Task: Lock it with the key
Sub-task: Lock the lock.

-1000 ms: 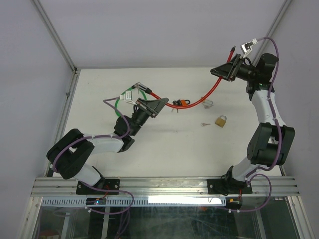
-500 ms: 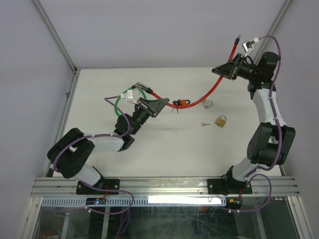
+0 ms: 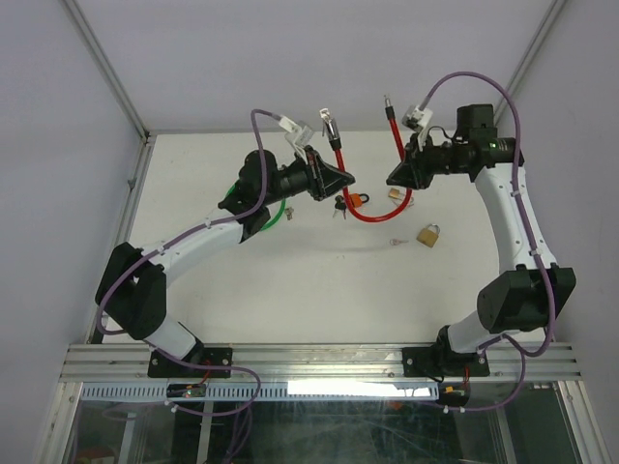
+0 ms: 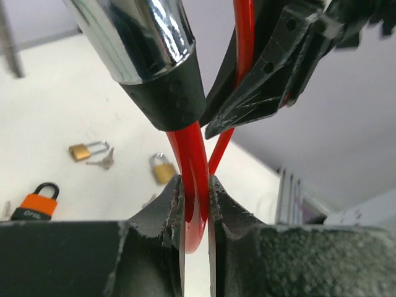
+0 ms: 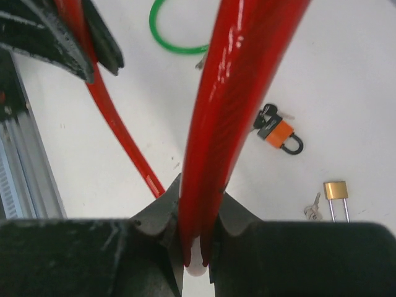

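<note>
A red cable lock (image 3: 370, 214) hangs in a U between both grippers, above the table. My left gripper (image 3: 338, 178) (image 4: 195, 184) is shut on the red cable (image 4: 193, 167) just below its chrome lock head (image 4: 139, 37). My right gripper (image 3: 395, 177) (image 5: 199, 195) is shut on the cable's other leg (image 5: 232, 99), below the pin end (image 3: 389, 102). A small loose key (image 3: 397, 242) (image 5: 312, 209) lies beside a brass padlock (image 3: 428, 235) (image 5: 335, 190). More keys (image 3: 338, 206) lie at an orange padlock (image 3: 356, 200) (image 5: 281, 136).
A green cable (image 3: 263, 209) (image 5: 176, 34) lies on the white table (image 3: 290, 280) under the left arm. A second brass padlock (image 3: 397, 194) (image 4: 162, 168) sits near the red loop. Walls enclose the table at the back and sides.
Both arms have swung toward each other, bending the red cable into a hanging loop. The right jaws have closed tighter on the cable.
</note>
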### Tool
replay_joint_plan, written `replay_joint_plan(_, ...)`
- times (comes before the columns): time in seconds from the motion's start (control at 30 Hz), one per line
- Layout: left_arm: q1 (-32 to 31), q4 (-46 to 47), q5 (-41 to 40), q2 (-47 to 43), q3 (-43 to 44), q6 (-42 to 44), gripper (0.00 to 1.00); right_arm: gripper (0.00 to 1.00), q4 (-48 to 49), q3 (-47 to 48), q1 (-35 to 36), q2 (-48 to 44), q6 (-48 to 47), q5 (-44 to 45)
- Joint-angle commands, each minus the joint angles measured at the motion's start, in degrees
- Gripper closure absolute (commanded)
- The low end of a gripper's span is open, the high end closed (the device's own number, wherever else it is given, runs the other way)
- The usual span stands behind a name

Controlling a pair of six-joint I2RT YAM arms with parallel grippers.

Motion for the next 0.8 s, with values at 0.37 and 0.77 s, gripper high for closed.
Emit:
replay_joint_plan(0.37, 1.7, -36.8, 13.5, -0.1, 11.6, 38.8, 1.0, 1.0, -25.2, -8.6, 7.2, -12.0, -30.6, 11.2)
replay_joint_plan(0.77, 2.0, -39.7, 19.9, -4.8, 8.0, 47.8, 1.0, 1.0, -26.2, -18.5, 8.3, -16.0, -31.1, 8.6)
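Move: Both hands already hold the red hose, slung in a U between them, over bare table that lies some 30 cm down: its clear patch is about 12 cm back and 7 to the right of the left hand, 13 back and 6 left of the right. The orange padlock sits about 14 cm ahead and 7 left of the right hand; the loose key about 2 ahead and 2 right, the brass padlock 4 ahead and 10 right. Keeping their pinch on the red hose, both hands bring it down and back over the bare table: the right draws back about 13 cm and sinks roughly 8, leaving its place nearly over the loose key, its fingers tipping down and swinging counter-clockwise. The left mainly sinks, about 9 cm, easing back 5 and a little left while its fingers tip some 30 degrees further down and turn clockwise. ##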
